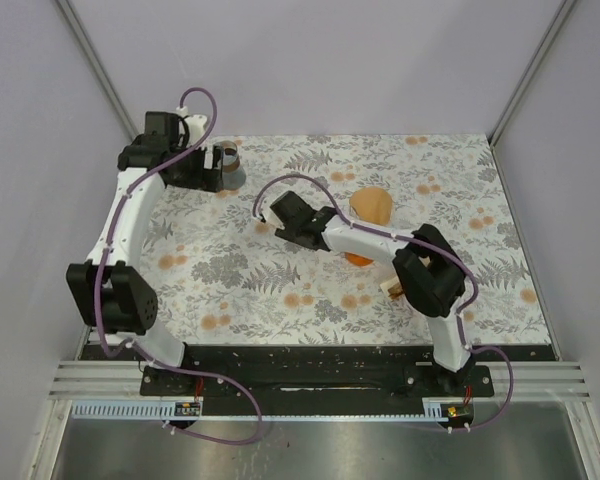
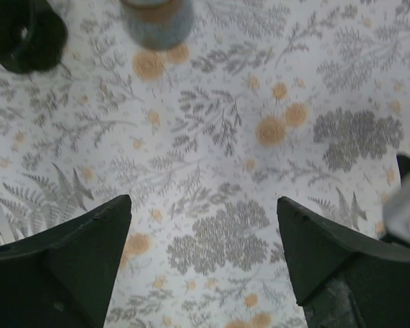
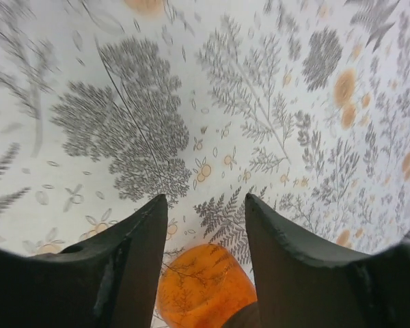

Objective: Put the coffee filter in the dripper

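Note:
The brown coffee filter (image 1: 372, 205) shows just beyond my right forearm, near the table's middle. An orange translucent dripper (image 1: 359, 258) peeks out on the near side of that arm, which hides how the two meet. In the right wrist view the dripper (image 3: 199, 287) lies low between the finger bases, behind the tips. My right gripper (image 3: 205, 198) (image 1: 279, 212) is open, left of the dripper, with only tablecloth between its tips. My left gripper (image 2: 203, 201) (image 1: 213, 168) stands wide open at the back left, holding nothing.
A grey-blue cup with a brown band (image 2: 157, 20) (image 1: 229, 160) stands right by the left gripper. A dark round object (image 2: 24, 34) sits at that view's top left. Grey walls close in the floral tablecloth (image 1: 450, 180) on three sides.

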You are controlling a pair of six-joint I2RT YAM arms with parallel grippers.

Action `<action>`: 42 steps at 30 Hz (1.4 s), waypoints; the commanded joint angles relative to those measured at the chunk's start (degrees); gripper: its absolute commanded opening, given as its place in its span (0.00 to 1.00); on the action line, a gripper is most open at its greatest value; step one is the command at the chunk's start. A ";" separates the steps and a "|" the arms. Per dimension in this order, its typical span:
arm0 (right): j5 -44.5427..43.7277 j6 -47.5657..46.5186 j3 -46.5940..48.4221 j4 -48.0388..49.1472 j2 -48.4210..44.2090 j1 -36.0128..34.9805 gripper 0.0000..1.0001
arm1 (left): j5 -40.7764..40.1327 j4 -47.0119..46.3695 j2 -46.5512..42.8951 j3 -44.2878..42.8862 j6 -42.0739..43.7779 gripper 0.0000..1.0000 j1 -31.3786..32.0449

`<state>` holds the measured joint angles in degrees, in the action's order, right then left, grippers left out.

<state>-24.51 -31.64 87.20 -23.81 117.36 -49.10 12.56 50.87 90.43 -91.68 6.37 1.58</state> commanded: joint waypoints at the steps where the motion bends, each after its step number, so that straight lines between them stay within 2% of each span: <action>1: 7.36 5.44 4.38 -0.27 -8.63 -1.87 0.59 | -7.36 -4.72 7.72 -10.87 -1.09 0.88 2.54; 5: 12.28 8.60 4.38 -0.09 -14.87 -2.75 0.69 | -11.14 -11.40 13.61 -16.15 -3.82 0.76 2.72; 8: 14.14 11.59 3.95 -0.71 -19.00 -2.84 0.72 | -14.82 -11.15 20.11 -22.91 -7.93 0.68 2.72; 11: 16.33 13.88 2.81 -1.41 -23.39 -3.02 0.72 | -19.14 -13.25 24.95 -27.05 -11.90 0.70 2.72; 17: 17.48 15.64 -2.90 -0.01 -29.99 -4.07 0.75 | -20.90 -13.87 33.74 -34.52 -14.72 0.73 2.64; 21: 16.95 17.31 -5.80 -0.01 -32.98 -4.16 0.76 | -22.66 -16.41 36.91 -34.79 -15.77 0.77 2.63; 28: 15.90 18.28 -8.88 0.17 -35.97 -4.16 0.77 | -22.93 -16.68 41.40 -36.64 -15.60 0.72 2.55; 31: 15.02 18.28 -9.59 0.17 -36.41 -4.16 0.77 | -21.70 -16.25 42.37 -36.20 -15.25 0.62 2.55; 33: 14.93 18.28 -9.68 0.26 -36.50 -4.16 0.77 | -20.91 -15.72 42.72 -35.85 -14.90 0.51 2.46; 35: 14.93 18.19 -9.50 0.08 -36.33 -4.16 0.77 | -19.77 -15.10 42.20 -35.24 -14.90 0.33 2.28; 40: 14.93 18.80 -8.01 -1.58 -35.45 -4.16 0.80 | -16.08 -14.75 37.81 -30.24 -14.28 0.02 1.84; 42: 15.02 19.68 -7.57 -1.67 -35.71 -4.25 0.80 | -13.71 -14.75 35.18 -26.90 -13.23 0.00 1.84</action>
<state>-8.51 -13.82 77.54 -25.47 83.31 -52.84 -5.41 36.18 132.03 -123.00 -8.54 3.97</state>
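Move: From my left hand, still open, the glass jug stands about 20 cm ahead, 2 cm to the right and some 16 cm lower. The green cup is about 12 cm to the jug's left and maybe 1 cm farther out, near table height too. From my right hand, the jug lies roughly 21 cm ahead and 11 cm to the left at about the same height, while the dripper with its filter stands about 13 cm to my right, level fore and aft. I swing my left hand forward about 20 cm to the jug, then sink it some 10 cm beside the jug's left rim, turning about 20 degrees counter-clockwise, and shut the fingers to pinch the rim. Meanwhile my right hand leaves the dripper's side, rising some 17 cm and drawing back about 10, rolling its left side up and opening wider. ##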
